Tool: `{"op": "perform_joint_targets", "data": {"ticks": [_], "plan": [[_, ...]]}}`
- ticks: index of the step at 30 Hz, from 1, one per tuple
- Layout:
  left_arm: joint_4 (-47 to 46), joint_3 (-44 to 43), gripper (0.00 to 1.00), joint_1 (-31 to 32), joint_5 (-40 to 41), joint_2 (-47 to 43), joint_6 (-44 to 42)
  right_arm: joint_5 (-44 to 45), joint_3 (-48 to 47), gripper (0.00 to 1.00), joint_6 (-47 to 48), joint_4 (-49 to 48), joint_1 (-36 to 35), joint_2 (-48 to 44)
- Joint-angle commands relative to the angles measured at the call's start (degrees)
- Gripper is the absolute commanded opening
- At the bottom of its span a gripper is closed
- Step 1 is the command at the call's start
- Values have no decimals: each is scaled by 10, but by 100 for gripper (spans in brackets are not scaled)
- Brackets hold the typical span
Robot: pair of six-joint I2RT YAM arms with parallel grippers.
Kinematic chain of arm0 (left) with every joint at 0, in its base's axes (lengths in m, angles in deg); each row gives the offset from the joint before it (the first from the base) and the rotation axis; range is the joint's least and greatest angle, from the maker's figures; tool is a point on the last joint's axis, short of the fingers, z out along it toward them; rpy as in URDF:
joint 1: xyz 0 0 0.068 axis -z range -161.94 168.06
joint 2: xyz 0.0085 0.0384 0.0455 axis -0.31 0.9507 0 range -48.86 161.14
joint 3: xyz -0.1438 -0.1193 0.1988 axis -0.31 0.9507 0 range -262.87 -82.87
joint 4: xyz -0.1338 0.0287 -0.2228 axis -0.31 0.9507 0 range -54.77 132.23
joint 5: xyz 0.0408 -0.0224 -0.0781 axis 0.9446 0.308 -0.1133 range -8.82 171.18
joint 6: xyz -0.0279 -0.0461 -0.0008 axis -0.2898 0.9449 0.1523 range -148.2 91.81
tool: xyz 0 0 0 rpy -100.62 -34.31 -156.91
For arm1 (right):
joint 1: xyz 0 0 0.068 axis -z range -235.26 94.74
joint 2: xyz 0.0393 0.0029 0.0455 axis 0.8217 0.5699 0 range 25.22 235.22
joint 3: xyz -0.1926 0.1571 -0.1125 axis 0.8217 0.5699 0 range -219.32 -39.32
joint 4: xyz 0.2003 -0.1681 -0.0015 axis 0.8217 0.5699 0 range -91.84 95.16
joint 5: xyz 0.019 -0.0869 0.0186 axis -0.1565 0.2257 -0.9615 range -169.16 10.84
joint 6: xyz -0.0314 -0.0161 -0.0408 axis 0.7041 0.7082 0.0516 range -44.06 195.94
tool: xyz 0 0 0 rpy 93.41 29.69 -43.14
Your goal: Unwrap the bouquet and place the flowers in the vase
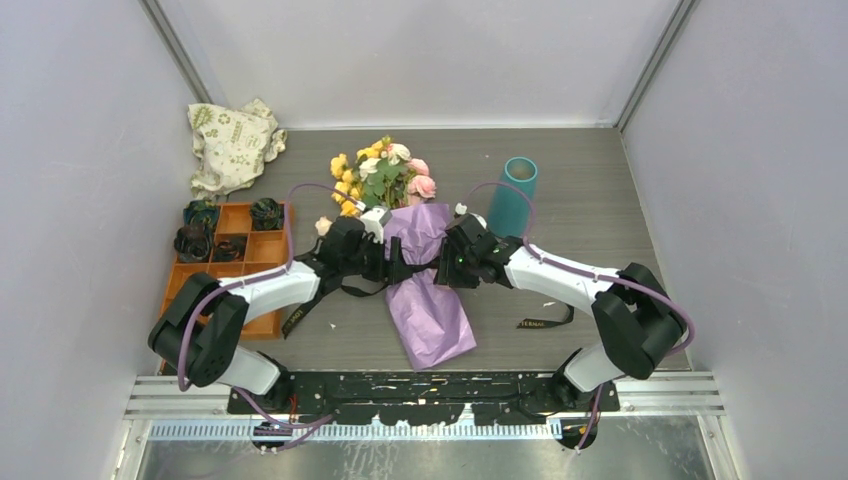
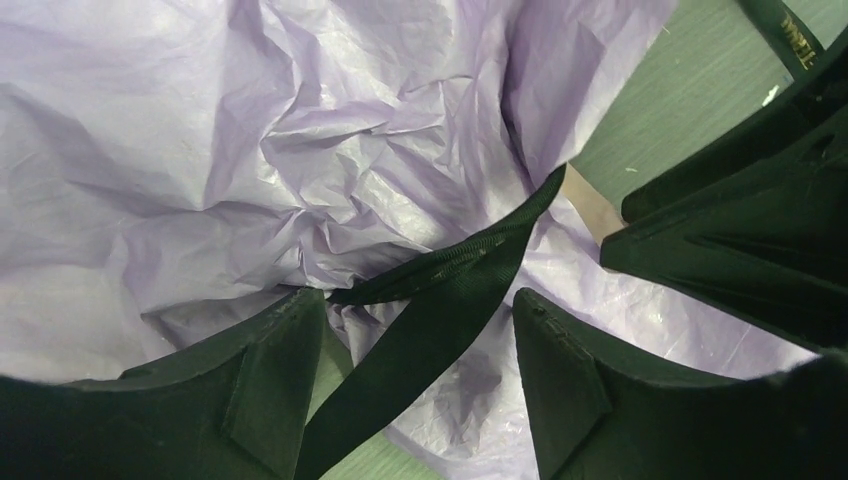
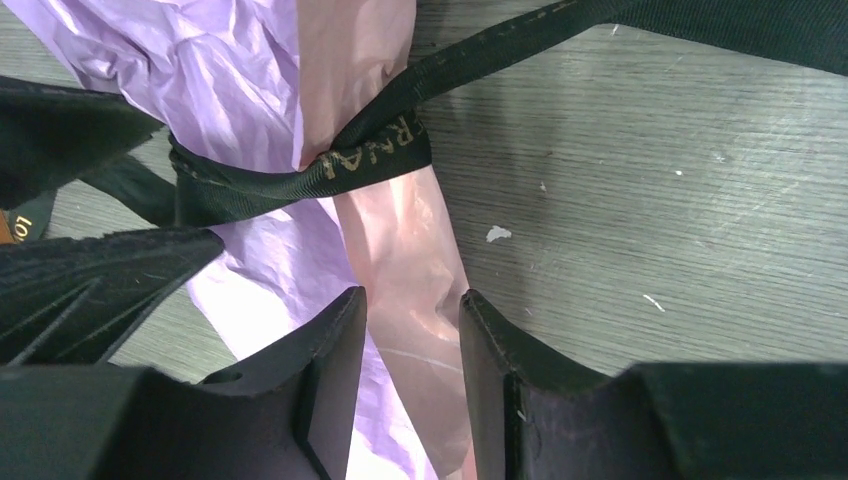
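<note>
The bouquet lies mid-table, its yellow, pink and white flowers (image 1: pixel 385 170) at the far end and the purple wrapping paper (image 1: pixel 432 305) toward me. A black ribbon (image 3: pixel 300 180) with gold letters is looped round the wrapping's waist. My left gripper (image 2: pixel 420 310) is open, and a loose stretch of ribbon (image 2: pixel 440 320) runs untouched between its fingers. My right gripper (image 3: pixel 412 305) straddles the pink inner paper (image 3: pixel 400 250) just below the ribbon, its jaws part open around it. Both grippers meet at the waist, left gripper (image 1: pixel 398 260) and right gripper (image 1: pixel 447 262). The teal vase (image 1: pixel 513 195) stands at the back right.
An orange compartmented tray (image 1: pixel 262 268) holding dark rosettes sits left of my left arm. A beige printed cloth bag (image 1: pixel 232 145) lies in the far left corner. A ribbon end (image 1: pixel 545 322) trails on the table near my right arm. Grey walls close in both sides.
</note>
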State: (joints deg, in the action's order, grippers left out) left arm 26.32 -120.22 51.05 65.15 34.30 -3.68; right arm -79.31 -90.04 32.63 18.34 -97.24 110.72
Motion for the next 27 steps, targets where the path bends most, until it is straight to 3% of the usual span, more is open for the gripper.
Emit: {"op": "perform_joint_targets", "data": {"ticks": [1,13,17,24,27], "plan": [[0,-33,70,0,43,7,-16,0,9,45,-3,-26,0,4],[0,-70,73,0,11,46,25,-10,19,44,-4,-48,0,25],[-9,-77,69,0,3,78,32,-13,21,44,-6,-56,-1,31],[-19,-72,50,0,13,115,42,-9,28,43,-8,-62,-1,33],[-15,-71,30,0,23,119,44,-7,28,40,-8,-61,-1,35]]}}
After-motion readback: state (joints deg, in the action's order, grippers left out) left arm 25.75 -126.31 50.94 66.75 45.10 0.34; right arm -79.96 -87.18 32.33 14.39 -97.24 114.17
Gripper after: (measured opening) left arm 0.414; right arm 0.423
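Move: Just ahead of the left hand, about 2 cm forward, 2 cm right and 4 cm lower, is the knot of the black ribbon at the bouquet's waist; the flowers spread some 18 cm forward and 3 cm left of that hand. Right under the right fingers, about 1 cm forward and left and 4 cm down, is the pink paper edge, with the ribbon knot 5 cm forward and 7 cm left. From the right hand the vase stands roughly 11 cm forward and 11 cm right. Reaching forward a good 2 cm and slightly right over the wrapper, the left hand then sinks nearly 3 cm onto the ribbon knot, its fingers closing about it from wide to less than half open. Meanwhile the right hand lowers about 3 cm almost straight down onto the pink paper edge just behind the ribbon, keeping its partly open fingers astride it. ##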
